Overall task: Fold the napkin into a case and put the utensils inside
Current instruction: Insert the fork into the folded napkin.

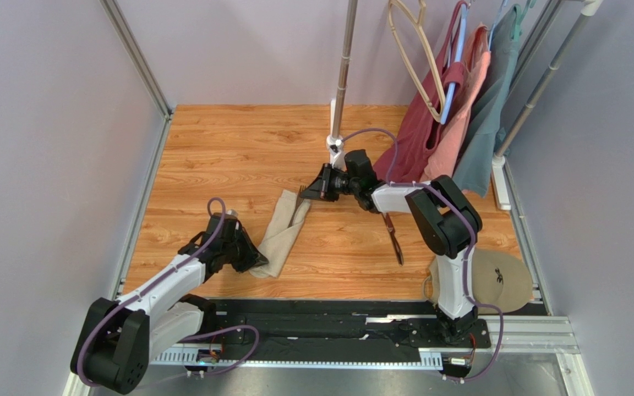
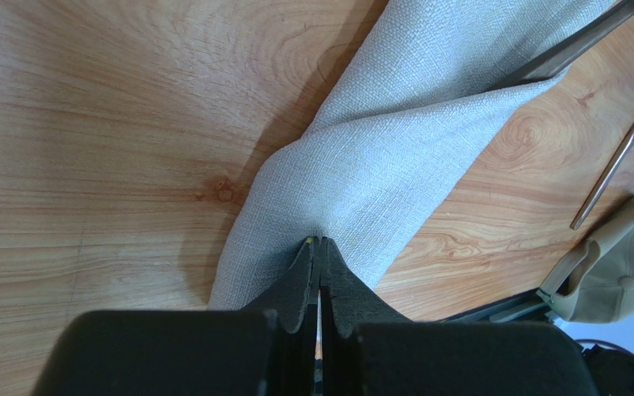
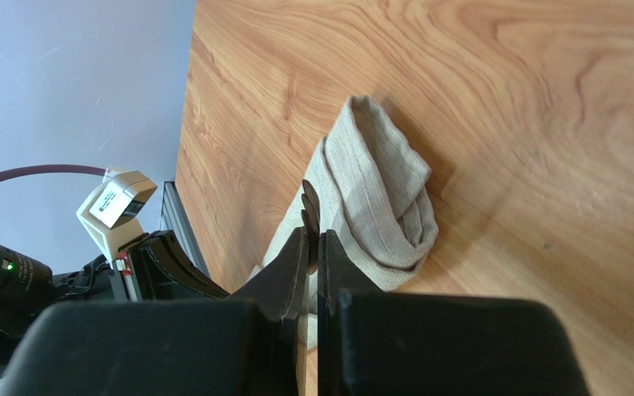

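The napkin lies folded into a narrow beige case running diagonally across the wooden table. My left gripper is at its near end, and the left wrist view shows the jaws shut with the cloth smooth under their tips. My right gripper is at the far end, shut on a slim dark utensil that pokes out past the tips. That utensil meets the cloth edge at the case's far end. A second utensil lies loose on the table to the right.
A tan cap sits at the near right edge by the right arm's base. Maroon, salmon and grey-teal garments hang on a rack at the back right. A metal pole stands behind the right gripper.
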You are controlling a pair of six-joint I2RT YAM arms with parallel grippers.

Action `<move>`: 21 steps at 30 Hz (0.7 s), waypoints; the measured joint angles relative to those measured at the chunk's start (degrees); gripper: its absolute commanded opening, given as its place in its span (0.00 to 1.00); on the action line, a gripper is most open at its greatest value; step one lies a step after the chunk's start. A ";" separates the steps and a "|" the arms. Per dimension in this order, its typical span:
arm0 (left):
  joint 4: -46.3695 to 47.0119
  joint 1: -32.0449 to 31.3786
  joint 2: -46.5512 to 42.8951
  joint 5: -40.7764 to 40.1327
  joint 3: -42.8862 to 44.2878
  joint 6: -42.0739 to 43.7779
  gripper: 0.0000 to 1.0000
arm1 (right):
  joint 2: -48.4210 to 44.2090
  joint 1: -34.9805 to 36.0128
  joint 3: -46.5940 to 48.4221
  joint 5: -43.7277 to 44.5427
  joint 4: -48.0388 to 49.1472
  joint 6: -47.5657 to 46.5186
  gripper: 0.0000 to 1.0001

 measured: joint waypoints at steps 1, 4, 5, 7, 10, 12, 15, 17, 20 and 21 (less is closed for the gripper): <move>0.07 -0.09 0.07 -0.02 0.00 -0.07 0.00 | -0.07 0.11 -0.46 0.09 0.00 0.63 0.00; 0.37 -0.44 0.35 -0.07 0.00 -0.35 0.00 | -0.11 0.46 -1.88 0.79 0.00 2.45 0.00; 0.48 -0.55 0.42 -0.07 0.00 -0.44 0.00 | -0.11 0.59 -2.36 1.03 0.00 3.19 0.00; 0.55 -0.76 0.42 -0.17 0.00 -0.50 0.00 | -0.11 0.90 -2.97 1.46 0.04 4.37 0.00; 0.63 -1.03 0.42 -0.44 0.00 -0.50 0.00 | -0.11 1.62 -3.72 2.05 0.20 5.81 0.00; 0.68 -1.09 0.42 -0.48 0.00 -0.52 0.00 | -0.24 2.21 -4.55 2.43 0.46 6.80 0.00; 0.70 -1.14 0.42 -0.48 0.00 -0.50 0.00 | -0.26 3.04 -5.31 3.04 0.35 7.85 0.00; 0.70 -1.14 0.42 -0.46 0.00 -0.48 0.02 | -0.37 3.61 -5.66 3.54 0.39 8.28 0.00; 0.11 -1.18 0.20 -0.22 0.17 -0.22 0.09 | -0.68 4.20 -6.27 4.11 0.42 8.72 0.00; -0.87 -1.20 -0.17 0.00 0.50 -0.09 0.11 | -0.76 4.24 -6.40 4.15 0.37 8.81 0.00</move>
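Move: From the right hand, which holds the fork by its tines, the pocket mouth in the folded napkin lies about 8 cm back, 4 cm left and 6 cm below. The napkin's far end is nearly underneath, 1 cm ahead and 2 cm left, while the knife lies some 20 cm right and 9 cm back. From the left hand, whose tips are on the napkin's near end, the mouth is about 7 cm ahead and 5 cm right. Sliding the fork handle-first deeper into the napkin's pocket, the right hand draws back about 4 cm while sinking some 3 cm, and rolls roughly 10 degrees so the fork comes flatter, its grip on the tines kept shut. The left hand stays almost in place, its closed fingertips still resting on the napkin's near end. ##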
